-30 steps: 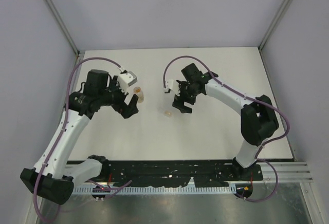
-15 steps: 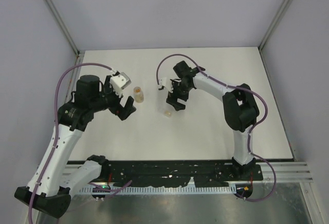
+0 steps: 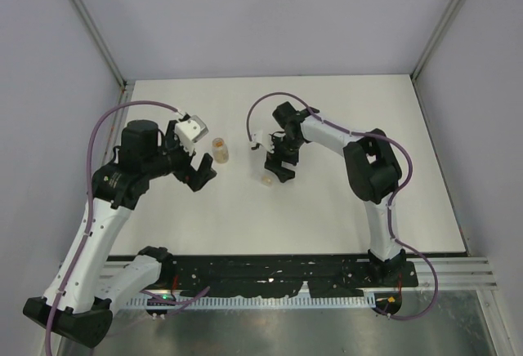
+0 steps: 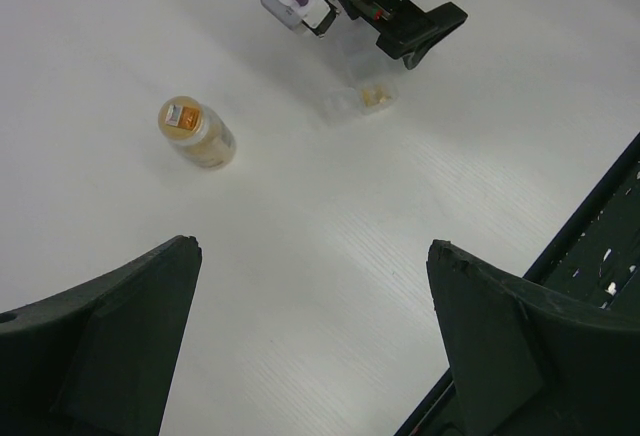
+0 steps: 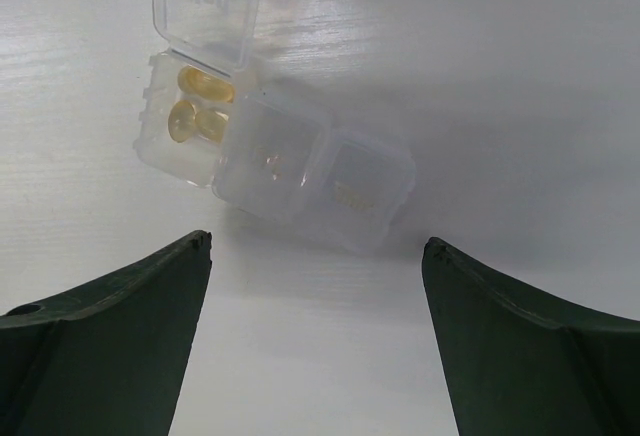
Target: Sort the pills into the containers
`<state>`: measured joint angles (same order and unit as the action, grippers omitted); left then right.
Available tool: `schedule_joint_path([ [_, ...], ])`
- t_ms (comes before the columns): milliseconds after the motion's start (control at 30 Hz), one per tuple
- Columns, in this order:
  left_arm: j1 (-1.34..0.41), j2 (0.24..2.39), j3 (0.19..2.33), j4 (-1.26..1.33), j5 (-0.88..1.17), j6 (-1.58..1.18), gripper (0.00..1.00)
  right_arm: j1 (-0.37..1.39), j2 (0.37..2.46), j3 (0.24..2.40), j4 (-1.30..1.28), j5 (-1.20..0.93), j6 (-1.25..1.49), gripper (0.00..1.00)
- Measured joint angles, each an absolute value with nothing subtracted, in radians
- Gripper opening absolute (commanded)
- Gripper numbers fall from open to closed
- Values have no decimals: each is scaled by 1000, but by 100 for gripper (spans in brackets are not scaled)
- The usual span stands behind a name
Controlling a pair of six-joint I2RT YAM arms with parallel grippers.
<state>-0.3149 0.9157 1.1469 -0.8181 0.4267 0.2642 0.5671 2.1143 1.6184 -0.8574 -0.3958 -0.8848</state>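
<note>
An amber vial [image 3: 219, 149] stands upright on the white table; in the left wrist view [image 4: 195, 131] orange contents show through its top. A clear pill box [image 5: 270, 161] with several compartments lies flat, its end lid open over pale yellow pills [image 5: 195, 116]. It also shows in the top view [image 3: 266, 179] and the left wrist view [image 4: 362, 101]. My right gripper [image 5: 315, 256] is open and empty, just short of the box, also seen in the top view [image 3: 279, 166]. My left gripper [image 3: 200, 174] is open and empty, near and left of the vial, also seen in its wrist view [image 4: 312, 251].
The black rail [image 3: 278, 274] with the arm bases runs along the near edge. Grey walls [image 3: 49, 86] close in the table on the left, back and right. The right arm's purple cable [image 3: 265, 107] loops above the box.
My right arm has folded in and its gripper has shifted left, down toward the pill box. My left arm has risen slightly, still near the vial.
</note>
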Motion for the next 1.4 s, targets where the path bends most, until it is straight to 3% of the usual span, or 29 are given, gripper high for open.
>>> schedule_joint_path([
  [633,-315,903,1140,-811,418,264,100,577,2114,1615,-857,-456,-872,88],
  [1400,-315,900,1140,-811,415,262,100,628,1982,1407,-792,-497,-792,86],
])
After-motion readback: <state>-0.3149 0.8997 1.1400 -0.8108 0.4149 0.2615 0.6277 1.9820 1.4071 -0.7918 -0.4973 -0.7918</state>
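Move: The clear pill box lies about 4 cm to the right hand's left, roughly level with it fore and aft and some 1 cm below. Its open compartment with the pills is at the near end, about 3 cm back and 5 cm left. The pill bottle stands around 14 cm left and 3 cm ahead of the right hand, its middle about 1 cm higher. From the idle left hand the box is roughly 10 cm ahead, 13 cm right and 25 cm below. The forward finger of the right hand bears on the closed end of the pill box and pushes it along the table towards the robot. The hand first eases about 1 cm left, then sweeps back some 6 cm while staying low, the wrist tilting only slightly and the fingers staying wide open. ##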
